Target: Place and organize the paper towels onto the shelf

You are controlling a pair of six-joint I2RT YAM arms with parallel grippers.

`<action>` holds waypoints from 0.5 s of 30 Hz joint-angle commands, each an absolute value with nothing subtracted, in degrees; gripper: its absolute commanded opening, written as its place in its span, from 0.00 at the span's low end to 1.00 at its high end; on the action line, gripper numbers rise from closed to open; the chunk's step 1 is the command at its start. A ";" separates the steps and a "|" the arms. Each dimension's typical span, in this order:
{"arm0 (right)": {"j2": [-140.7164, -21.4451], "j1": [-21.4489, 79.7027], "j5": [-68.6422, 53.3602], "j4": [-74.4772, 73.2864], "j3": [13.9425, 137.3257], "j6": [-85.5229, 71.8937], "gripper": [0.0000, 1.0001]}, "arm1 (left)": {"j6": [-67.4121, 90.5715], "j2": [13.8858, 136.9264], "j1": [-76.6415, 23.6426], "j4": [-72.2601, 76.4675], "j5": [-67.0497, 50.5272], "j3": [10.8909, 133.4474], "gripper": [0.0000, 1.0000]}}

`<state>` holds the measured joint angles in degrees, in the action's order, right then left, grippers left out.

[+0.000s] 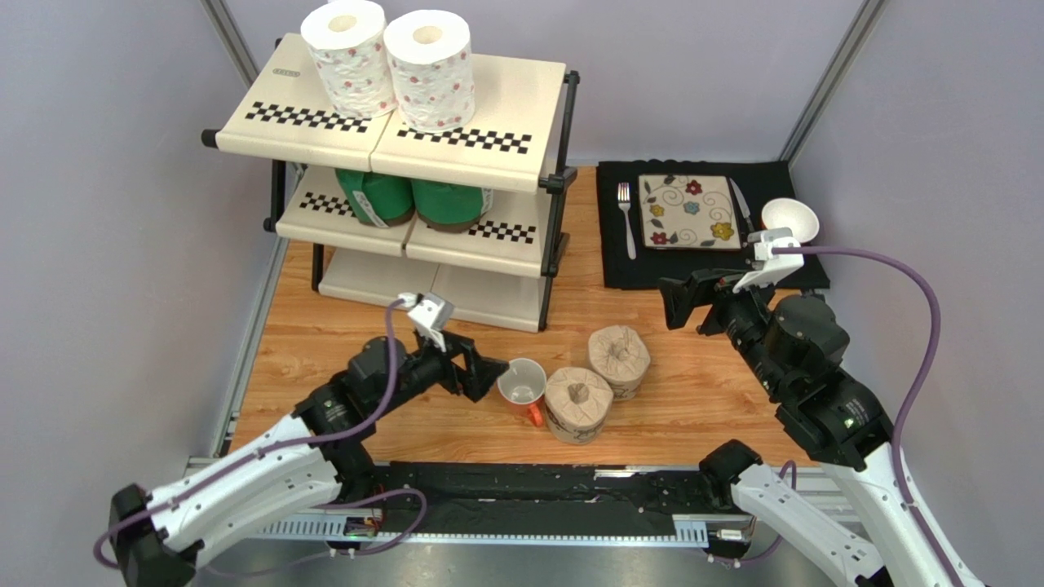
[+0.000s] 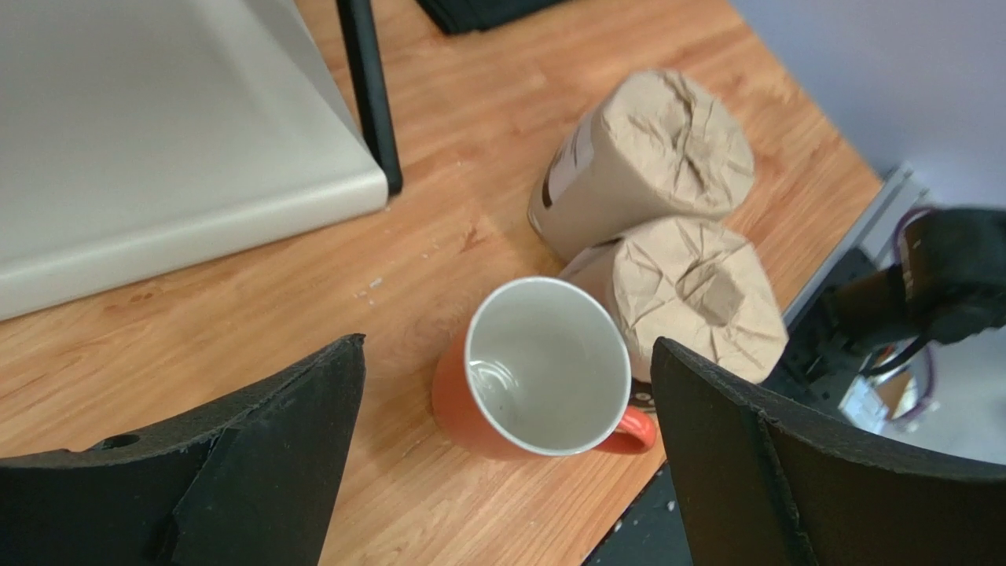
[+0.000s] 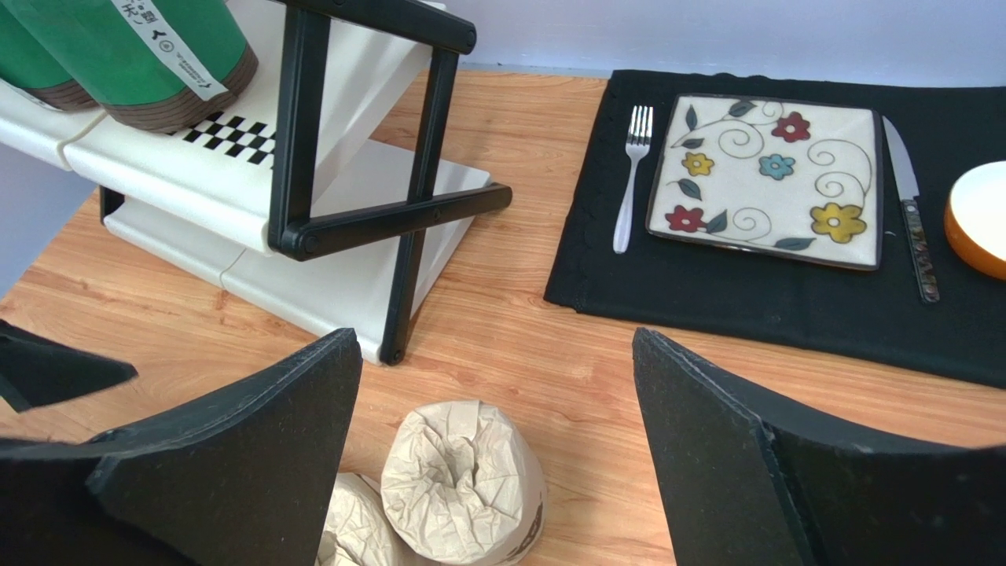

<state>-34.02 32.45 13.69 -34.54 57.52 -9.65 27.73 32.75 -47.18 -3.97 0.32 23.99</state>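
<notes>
Two white floral paper towels (image 1: 387,58) stand on the top tier of the shelf (image 1: 490,137). Two green rolls (image 1: 412,198) sit on its middle tier. Two tan-brown rolls (image 1: 598,377) stand side by side on the wooden table, in front of the shelf's right end. My left gripper (image 1: 479,367) is open and empty, hovering just left of an orange mug (image 2: 537,372); the tan rolls (image 2: 673,224) lie beyond the mug. My right gripper (image 1: 689,300) is open and empty, up and to the right of the tan rolls (image 3: 463,484).
The orange mug (image 1: 523,387) touches the nearer tan roll on its left. A black placemat (image 1: 784,269) at the back right carries a floral plate (image 1: 689,212), fork, knife and a small bowl (image 1: 790,220). The shelf's bottom tier (image 3: 331,265) holds nothing.
</notes>
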 commanded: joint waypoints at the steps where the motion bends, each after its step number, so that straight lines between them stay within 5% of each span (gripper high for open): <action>1: -32.87 32.52 15.91 -35.77 59.77 -9.49 0.89 | 22.59 39.79 -55.01 4.29 12.04 26.46 0.99; 15: -32.96 32.61 15.64 -35.77 59.06 -8.88 0.90 | 13.37 57.12 -60.91 13.10 1.33 36.90 0.99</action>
<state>-33.17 32.45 15.09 -36.67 57.52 -9.61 18.90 54.17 -60.42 9.26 6.79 31.70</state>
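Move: The left hand, open and empty, has the nearer brown roll about 15 cm to its right, level with it fore and aft and some 13 cm below. The mug stands lower too, about 4 cm ahead and 6 cm right; the farther brown roll lies 7 cm ahead and 21 cm right, also 13 cm down. From the right hand, the nearer brown roll is some 13 cm left, 4 cm back and 27 cm below. Heading for the two brown rolls, the left hand sweeps some 8 cm to the right above the mug, touching nothing. It dips about 2.5 cm at first, then climbs back to slightly above its starting height; the wrist swings clockwise and tips up by under 10 degrees each, fingers staying wide open. ##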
